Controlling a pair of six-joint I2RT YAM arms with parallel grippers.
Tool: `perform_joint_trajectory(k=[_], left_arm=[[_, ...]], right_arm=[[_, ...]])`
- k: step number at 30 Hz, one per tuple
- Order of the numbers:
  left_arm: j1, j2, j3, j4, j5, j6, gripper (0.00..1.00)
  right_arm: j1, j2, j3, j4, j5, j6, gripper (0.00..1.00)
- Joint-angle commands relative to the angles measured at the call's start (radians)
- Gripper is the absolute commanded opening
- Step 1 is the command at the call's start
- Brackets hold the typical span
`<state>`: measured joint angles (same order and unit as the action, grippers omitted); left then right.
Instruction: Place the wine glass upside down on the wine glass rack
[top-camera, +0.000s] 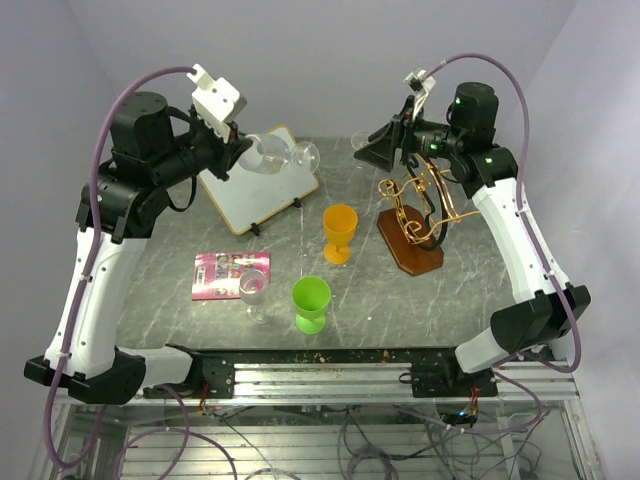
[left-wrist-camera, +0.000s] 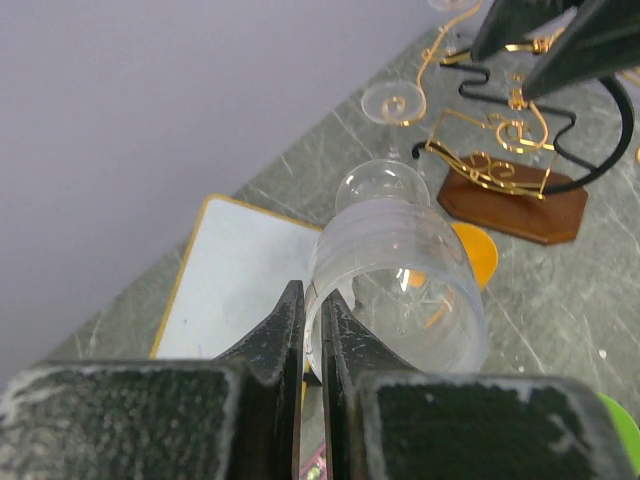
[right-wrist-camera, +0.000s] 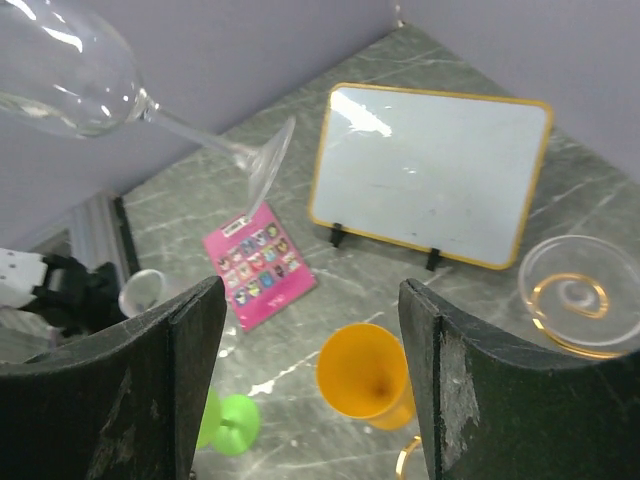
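Observation:
My left gripper (top-camera: 238, 150) is raised over the back left of the table and is shut on the rim of a clear wine glass (top-camera: 268, 152). In the left wrist view one of its fingers (left-wrist-camera: 345, 345) sits inside the bowl (left-wrist-camera: 400, 270) and the other outside. The glass lies roughly level, foot (top-camera: 306, 153) pointing right towards the wine glass rack (top-camera: 415, 215), whose gold wire and wooden base (left-wrist-camera: 512, 202) stand at the back right. My right gripper (top-camera: 375, 150) hangs open beside the rack and faces the glass (right-wrist-camera: 62, 72), which is apart from it, with nothing between its fingers (right-wrist-camera: 195, 360).
A small whiteboard (top-camera: 258, 182) leans under the held glass. On the table stand an orange cup (top-camera: 340, 232), a green cup (top-camera: 311, 303) and a second clear glass (top-camera: 253, 290) by a pink card (top-camera: 230, 272). Another clear glass foot (right-wrist-camera: 578, 293) shows at the rack.

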<state>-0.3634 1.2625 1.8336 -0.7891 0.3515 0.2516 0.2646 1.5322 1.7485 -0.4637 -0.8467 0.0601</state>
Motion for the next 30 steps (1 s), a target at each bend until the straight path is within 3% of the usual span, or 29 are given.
perform_joint_trajectory(k=[1, 19, 30], left_arm=[[0.001, 0.028, 0.082, 0.128, -0.019, -0.044, 0.07], [0.002, 0.106, 0.139, 0.167, 0.050, -0.105, 0.07], [0.001, 0.126, 0.150, 0.172, 0.079, -0.105, 0.07]], right_arm=[[0.034, 0.008, -0.027, 0.126, -0.043, 0.194, 0.70], [0.110, 0.125, 0.006, 0.199, 0.056, 0.383, 0.54], [0.122, 0.152, 0.008, 0.255, -0.007, 0.444, 0.41]])
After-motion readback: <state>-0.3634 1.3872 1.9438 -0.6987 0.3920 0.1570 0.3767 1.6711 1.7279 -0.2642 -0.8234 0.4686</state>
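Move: The left hand holds the wine glass sideways by the rim; the right gripper waits about 25 cm to its right and 4 cm lower, the whiteboard some 6 cm ahead and 35 below. From the right hand the glass's foot lies about 11 cm left and 1 cm ahead, near its height. The hanging glass is about 10 cm ahead and 10 below, the orange goblet 5 left, 5 back and 28 below. Leftward by about 6 cm, sinking some 3 cm in its second half, the right hand closes in on the glass's foot, rolling about 20 degrees while its open fingers narrow by over a third. The left hand keeps its pinch on the rim and brings the glass to meet it, about 3 cm forward, with 2 cm each of right and up, then nearly holds. ##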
